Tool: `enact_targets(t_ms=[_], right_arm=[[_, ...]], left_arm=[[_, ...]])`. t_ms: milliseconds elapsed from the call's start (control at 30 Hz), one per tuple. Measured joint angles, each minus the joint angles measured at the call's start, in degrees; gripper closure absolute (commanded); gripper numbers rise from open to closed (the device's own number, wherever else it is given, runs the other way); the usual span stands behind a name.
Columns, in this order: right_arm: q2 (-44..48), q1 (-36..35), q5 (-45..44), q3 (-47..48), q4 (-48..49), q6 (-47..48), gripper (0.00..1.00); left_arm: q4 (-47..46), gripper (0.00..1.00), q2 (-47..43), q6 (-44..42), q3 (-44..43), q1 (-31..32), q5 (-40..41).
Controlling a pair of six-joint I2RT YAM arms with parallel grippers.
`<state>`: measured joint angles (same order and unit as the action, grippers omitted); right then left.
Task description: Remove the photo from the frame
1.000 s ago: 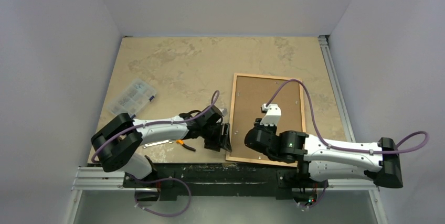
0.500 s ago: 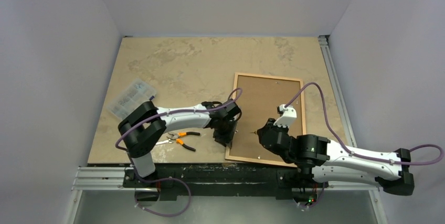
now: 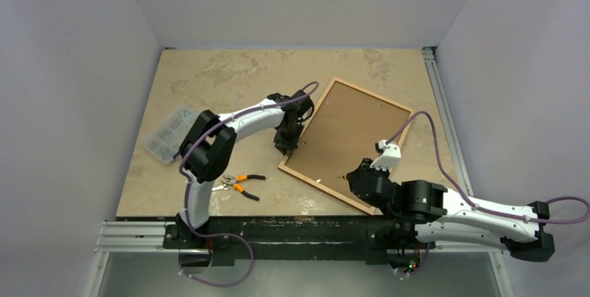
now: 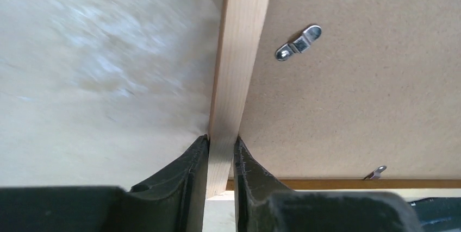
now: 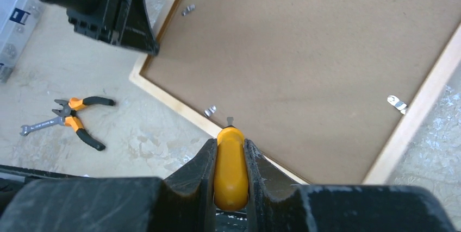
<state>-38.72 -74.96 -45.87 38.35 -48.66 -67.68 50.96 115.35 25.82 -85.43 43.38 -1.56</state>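
The frame (image 3: 376, 94) lies face down and turned diagonal on the table. Its wooden rail (image 4: 239, 52) surrounds the photo (image 3: 348, 140), of which only the plain brown board back (image 4: 353, 80) shows. Small metal clips (image 4: 298, 43) (image 5: 210, 111) sit along the board's edge. My left gripper (image 3: 286, 148) (image 4: 222, 142) is shut on the frame's left rail near its near corner. My right gripper (image 3: 362, 179) (image 5: 230, 142) is shut on an orange-handled screwdriver (image 5: 230, 172), whose tip hovers over the board's near edge beside a clip.
Orange-and-black pliers (image 3: 245, 184) (image 5: 81, 115) and a small wrench (image 3: 221, 187) lie left of the frame near the table's front edge. A clear plastic parts box (image 3: 169, 133) sits at the far left. Walls close in the table on three sides.
The left gripper closed on the frame's rail and swung away from the bases, turning the frame from square to diagonal. The right arm shifted slightly to the right with the screwdriver.
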Motion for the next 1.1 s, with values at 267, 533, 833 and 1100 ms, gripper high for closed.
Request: enact_targets(t_ms=[267, 533, 833, 1100], right_arm=[[-0.42, 0.00, 0.39, -0.24, -0.48, -0.20, 1.00], [-0.96, 0.00, 0.42, -0.26, -0.63, -0.37, 1.00], [1.29, 0.00, 0.46, -2.54, -0.11, -0.98, 1.00], [0.92, 0.00, 0.46, -3.02, -0.04, -1.77, 1.00]], left_arm=[[-2.49, 0.27, -1.99, 0.81, 0.52, -7.80, -2.03], [-7.61, 0.17, -24.79, 14.01, 17.40, -10.78, -7.67], [-16.92, 0.15, -31.93, 39.74, 40.11, -7.56, -16.13], [-25.18, 0.23, -30.82, 55.04, 40.35, 0.22, -15.32]])
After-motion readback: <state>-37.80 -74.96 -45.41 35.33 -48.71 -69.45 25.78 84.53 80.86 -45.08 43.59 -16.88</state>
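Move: The left hand is still shut on the frame's left side bar. The frame's near-left corner, which it is heading around, lies about 4 cm back and 3 cm left of it, at nearly its height. From the same hand, the near-edge clip is some 9 cm back and 8 cm right, and the pliers 11 cm back and 13 cm left. From the right hand, which holds the screwdriver, that corner is roughly 7 cm ahead, 17 cm left and 14 cm below. Forward about 4 cm and a little left, the left hand opens wide and lets go of the side bar, then rises some 8 cm. It swings back over the near-left corner and down outside the near edge, wrist turning nearly 50 degrees counter-clockwise, fingers staying open. The right hand keeps the screwdriver and barely sinks. ##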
